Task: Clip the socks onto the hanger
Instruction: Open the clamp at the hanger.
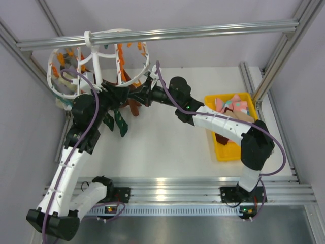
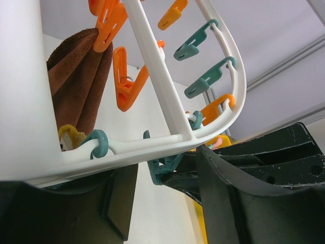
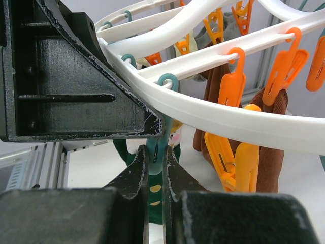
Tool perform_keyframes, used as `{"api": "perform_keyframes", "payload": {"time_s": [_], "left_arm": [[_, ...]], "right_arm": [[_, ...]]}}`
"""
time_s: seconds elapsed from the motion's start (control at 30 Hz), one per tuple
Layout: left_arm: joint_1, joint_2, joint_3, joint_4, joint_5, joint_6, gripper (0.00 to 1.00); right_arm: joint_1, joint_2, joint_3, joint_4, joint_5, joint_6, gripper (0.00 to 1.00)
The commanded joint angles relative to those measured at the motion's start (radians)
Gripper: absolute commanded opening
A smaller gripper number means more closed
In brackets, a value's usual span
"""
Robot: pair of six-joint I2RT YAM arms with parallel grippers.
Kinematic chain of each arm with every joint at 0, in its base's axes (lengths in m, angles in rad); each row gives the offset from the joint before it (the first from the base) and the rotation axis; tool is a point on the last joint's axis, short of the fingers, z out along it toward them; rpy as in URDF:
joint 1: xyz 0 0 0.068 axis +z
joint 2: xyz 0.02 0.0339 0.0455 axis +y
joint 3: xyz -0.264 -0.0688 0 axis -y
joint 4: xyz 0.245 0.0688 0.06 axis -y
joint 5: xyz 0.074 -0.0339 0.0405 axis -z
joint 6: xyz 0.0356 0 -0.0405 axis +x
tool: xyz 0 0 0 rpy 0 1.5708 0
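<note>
The white ring hanger (image 1: 147, 63) hangs tilted from the rail at the back left, with orange and teal clips under it. My right gripper (image 3: 156, 150) is shut on a teal clip (image 3: 156, 136) below the hanger rim (image 3: 228, 119). A dark green sock (image 3: 158, 203) with yellow spots hangs under that clip. My left gripper (image 2: 161, 160) stands with its jaws apart. The rim (image 2: 238, 96) lies across both its fingers, and the teal clip shows between the pads. From above, the left gripper (image 1: 112, 95) and right gripper (image 1: 136, 94) meet at the ring's near edge, above the green socks (image 1: 120, 123).
A maroon-brown sock (image 1: 134, 108) hangs clipped beside the green ones. At the right stands a yellow tray (image 1: 223, 152) holding pink patched socks (image 1: 231, 105). The aluminium rail (image 1: 203, 31) crosses the back, and frame posts stand at both sides.
</note>
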Motion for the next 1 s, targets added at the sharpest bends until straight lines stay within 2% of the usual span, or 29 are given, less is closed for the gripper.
{"api": "perform_keyframes", "payload": {"time_s": [0.0,0.1,0.23,0.27,0.33,0.47,0.5,0.53,0.67,0.97], "left_arm": [[0.015,0.089,0.011,0.336,-0.100,0.040,0.55],[0.015,0.101,0.017,0.349,-0.103,0.041,0.50],[0.015,0.113,0.024,0.349,-0.112,0.035,0.36],[0.015,0.115,0.026,0.344,-0.120,0.035,0.30],[0.015,0.113,0.029,0.339,-0.132,0.032,0.24],[0.014,0.113,0.040,0.336,-0.125,0.025,0.06],[0.015,0.113,0.040,0.333,-0.123,0.026,0.03],[0.015,0.113,0.043,0.326,-0.125,0.026,0.00],[0.015,0.112,0.049,0.309,-0.123,0.022,0.00],[0.014,0.093,0.029,0.304,-0.102,-0.017,0.00]], "right_arm": [[0.062,-0.010,0.080,0.096,-0.156,-0.003,0.00],[0.063,-0.010,0.082,0.093,-0.156,-0.006,0.00],[0.065,-0.012,0.079,0.092,-0.159,-0.011,0.00],[0.063,-0.012,0.080,0.092,-0.161,-0.011,0.00],[0.063,-0.012,0.074,0.090,-0.164,-0.014,0.00],[0.060,-0.018,0.069,0.077,-0.167,-0.017,0.00],[0.059,-0.021,0.068,0.072,-0.164,-0.015,0.02],[0.052,-0.022,0.063,0.069,-0.159,-0.011,0.17],[0.023,-0.044,0.042,0.061,-0.130,0.008,0.47],[-0.020,-0.038,0.065,0.046,-0.096,0.031,0.48]]}}
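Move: The teal clamp hangs from the hanger's rim about 1 cm ahead of the left hand, between its half-open fingers; the right hand still pinches it at its own pads. The nearest stretch of rim passes roughly 3 cm above the clamp. From the right hand, the green sock is some 7 cm left, about 1 cm back and 9 cm below, and the brown sock about 7 cm ahead, 8 cm left and 3 cm below. Easing about 1.5 cm forward and down, left fingers close on the teal clamp, then right fingers release it. ##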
